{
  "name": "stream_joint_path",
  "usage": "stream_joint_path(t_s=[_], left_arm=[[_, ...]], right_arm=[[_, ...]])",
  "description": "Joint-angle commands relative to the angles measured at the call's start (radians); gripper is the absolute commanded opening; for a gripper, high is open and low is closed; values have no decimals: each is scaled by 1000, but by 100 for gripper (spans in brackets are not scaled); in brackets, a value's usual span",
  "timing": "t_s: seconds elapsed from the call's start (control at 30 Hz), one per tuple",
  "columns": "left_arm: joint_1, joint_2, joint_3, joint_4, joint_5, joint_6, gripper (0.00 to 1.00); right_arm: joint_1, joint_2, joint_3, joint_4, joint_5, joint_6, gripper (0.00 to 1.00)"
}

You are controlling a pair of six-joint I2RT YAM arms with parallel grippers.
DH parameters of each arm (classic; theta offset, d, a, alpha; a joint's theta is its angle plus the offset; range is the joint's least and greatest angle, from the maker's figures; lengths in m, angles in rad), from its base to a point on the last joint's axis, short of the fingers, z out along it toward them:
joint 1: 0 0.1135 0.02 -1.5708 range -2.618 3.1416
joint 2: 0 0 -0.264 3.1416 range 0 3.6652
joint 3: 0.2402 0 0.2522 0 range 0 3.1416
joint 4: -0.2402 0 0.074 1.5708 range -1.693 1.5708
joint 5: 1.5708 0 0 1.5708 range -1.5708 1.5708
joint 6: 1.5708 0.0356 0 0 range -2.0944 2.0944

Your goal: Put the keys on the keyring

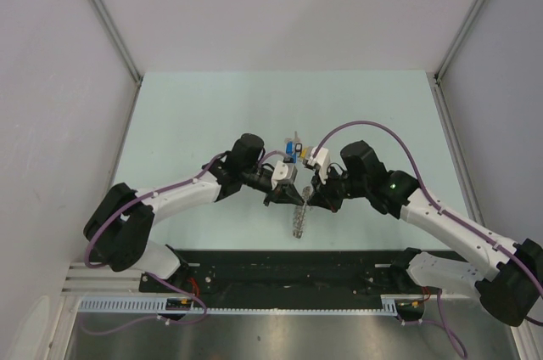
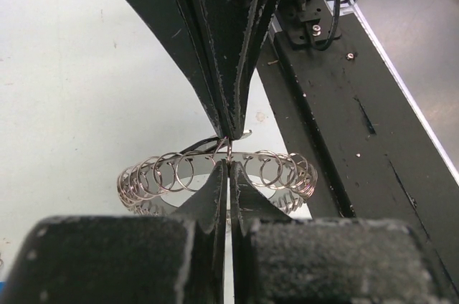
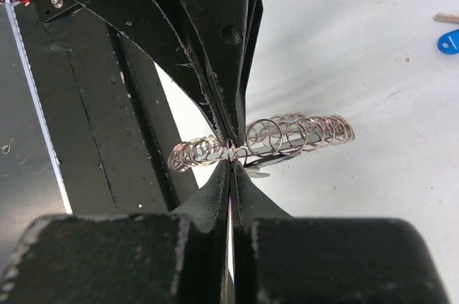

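The keyring (image 1: 299, 221) is a silvery band strung with several small wire loops, and it hangs just above the table between the two arms. My left gripper (image 2: 229, 165) is shut, pinching one wire loop of the keyring (image 2: 161, 175) at its tips. My right gripper (image 3: 230, 163) is shut on the same spot of the keyring (image 3: 301, 133) from the opposite side. Tip to tip, the left gripper (image 1: 297, 196) and the right gripper (image 1: 308, 199) meet over the table's front part, midway across. The keys (image 1: 293, 150), with blue and yellow heads, lie on the table just beyond the wrists. A blue key head (image 3: 448, 41) shows at the right wrist view's edge.
A black base rail (image 1: 297, 271) runs along the near table edge, a little in front of the hanging ring. The pale green table (image 1: 204, 114) is walled by grey panels (image 1: 51, 80) on the left, right and back. Purple cables (image 1: 365, 126) loop over both arms.
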Motion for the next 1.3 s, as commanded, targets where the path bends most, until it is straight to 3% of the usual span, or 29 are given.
stream_joint_path(t_s=[0.0,0.57,0.8,1.0,1.27], left_arm=[[-15,-25,25,42,22,-9,1],[22,-99,-82,247,-191,-193,0],[106,-145,-134,355,-369,-498,0],[152,-332,-214,243,-632,-604,0],[160,-620,-184,-97,-923,-589,0]], right_arm=[[-3,-18,16,41,36,10,0],[-4,-72,16,1,173,88,0],[-21,-14,16,-29,323,191,0],[-79,80,16,-94,355,329,0],[-75,277,45,-157,354,404,1]])
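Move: The left gripper holds the coiled keyring by its rim, with the rest hanging some 5 cm below the nearly touching fingertips. The black-framed key tag in the right fingers is about 2 cm right, 1 cm ahead and 1 cm below the left hand. From the right hand, the keyring's middle is level ahead, roughly 1 cm left and 5 cm down. The blue and yellow keys lie on the table, about 24 cm ahead of the right hand, 3 cm left and 16 cm down. Part the two grippers, both staying shut, slowly at first and then fast. Swing the left one with the keyring forward and to the left, about 14 cm away from the key tag, turning it counter-clockwise some 55 degrees and lifting late. Meanwhile ease the right one, still pinching the tag, forward and right, then lower it over clear table, swinging clockwise and tipping its fingers more steeply down. ##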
